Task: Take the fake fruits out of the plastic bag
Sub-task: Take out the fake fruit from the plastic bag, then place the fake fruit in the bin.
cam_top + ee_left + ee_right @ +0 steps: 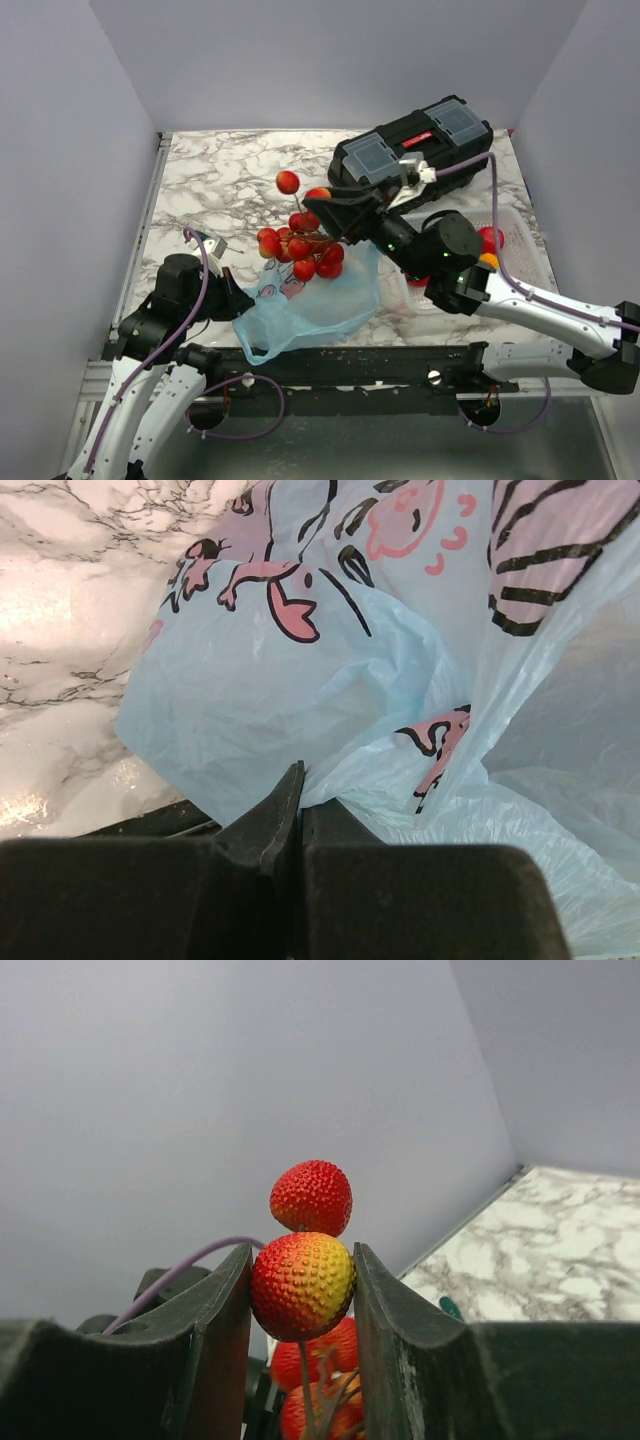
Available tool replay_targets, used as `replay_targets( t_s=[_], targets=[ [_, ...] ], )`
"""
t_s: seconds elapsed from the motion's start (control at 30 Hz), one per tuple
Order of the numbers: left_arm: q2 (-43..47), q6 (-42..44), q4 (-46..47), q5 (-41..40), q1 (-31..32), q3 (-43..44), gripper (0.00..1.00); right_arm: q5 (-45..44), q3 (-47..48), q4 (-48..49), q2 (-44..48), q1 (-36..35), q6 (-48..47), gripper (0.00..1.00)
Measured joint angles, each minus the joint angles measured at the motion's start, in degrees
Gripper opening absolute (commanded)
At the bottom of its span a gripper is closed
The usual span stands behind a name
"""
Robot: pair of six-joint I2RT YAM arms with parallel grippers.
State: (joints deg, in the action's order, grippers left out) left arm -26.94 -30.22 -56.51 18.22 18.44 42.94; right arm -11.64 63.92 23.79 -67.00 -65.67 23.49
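A cluster of red bumpy fake fruits (300, 245) on thin stems hangs in the air over the mouth of the plastic bag (315, 305). My right gripper (326, 204) is shut on one red-yellow berry (303, 1285) of that cluster. Another berry (311, 1197) stands just above it, and more hang below between the fingers. The light-blue bag (300, 680), printed with pink and dark figures, lies crumpled on the marble table. My left gripper (238, 298) is shut on a fold of its near left edge (320, 780). What is inside the bag is hidden.
A black toolbox (410, 150) stands at the back right, just behind the right arm. A white mesh basket (520, 225) at the right holds red fruits (491, 238) and an orange one (488, 260). The marble table (220, 180) ends at grey walls.
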Motion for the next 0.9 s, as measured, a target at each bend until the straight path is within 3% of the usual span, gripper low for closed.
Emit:
replay_targets(
  t_s=[0.4,0.63,0.9],
  targets=[
    [0.0,0.0,0.0,0.0,0.0,0.0,0.0,-16.2,0.5,-1.4,11.6,0.0,-13.4,0.01],
    [0.0,0.0,0.0,0.0,0.0,0.0,0.0,-32.1,0.1,-2.1,16.5,0.0,-23.9,0.01],
    [0.0,0.0,0.0,0.0,0.0,0.0,0.0,-53.1,-16.2,0.0,24.8,0.2,-32.4,0.01]
  ],
)
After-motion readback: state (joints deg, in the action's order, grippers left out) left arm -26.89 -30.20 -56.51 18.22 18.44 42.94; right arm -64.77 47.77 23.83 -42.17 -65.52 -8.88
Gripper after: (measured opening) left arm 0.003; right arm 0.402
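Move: The right hand already holds a bunch of red fruits high over the table; the white basket it is bound for centres about 38 cm to its right, 5 cm ahead and 42 cm below. The plastic bag lies some 40 cm below, 7 cm back and 2 cm left; the toolbox stands roughly 24 cm ahead, 22 cm right and 33 cm down. From the left hand, the basket is about 57 cm right, 10 cm ahead and 16 cm lower. Still gripping the bunch, the right hand swings about 25 cm right towards the basket, turning some 60 degrees clockwise. ##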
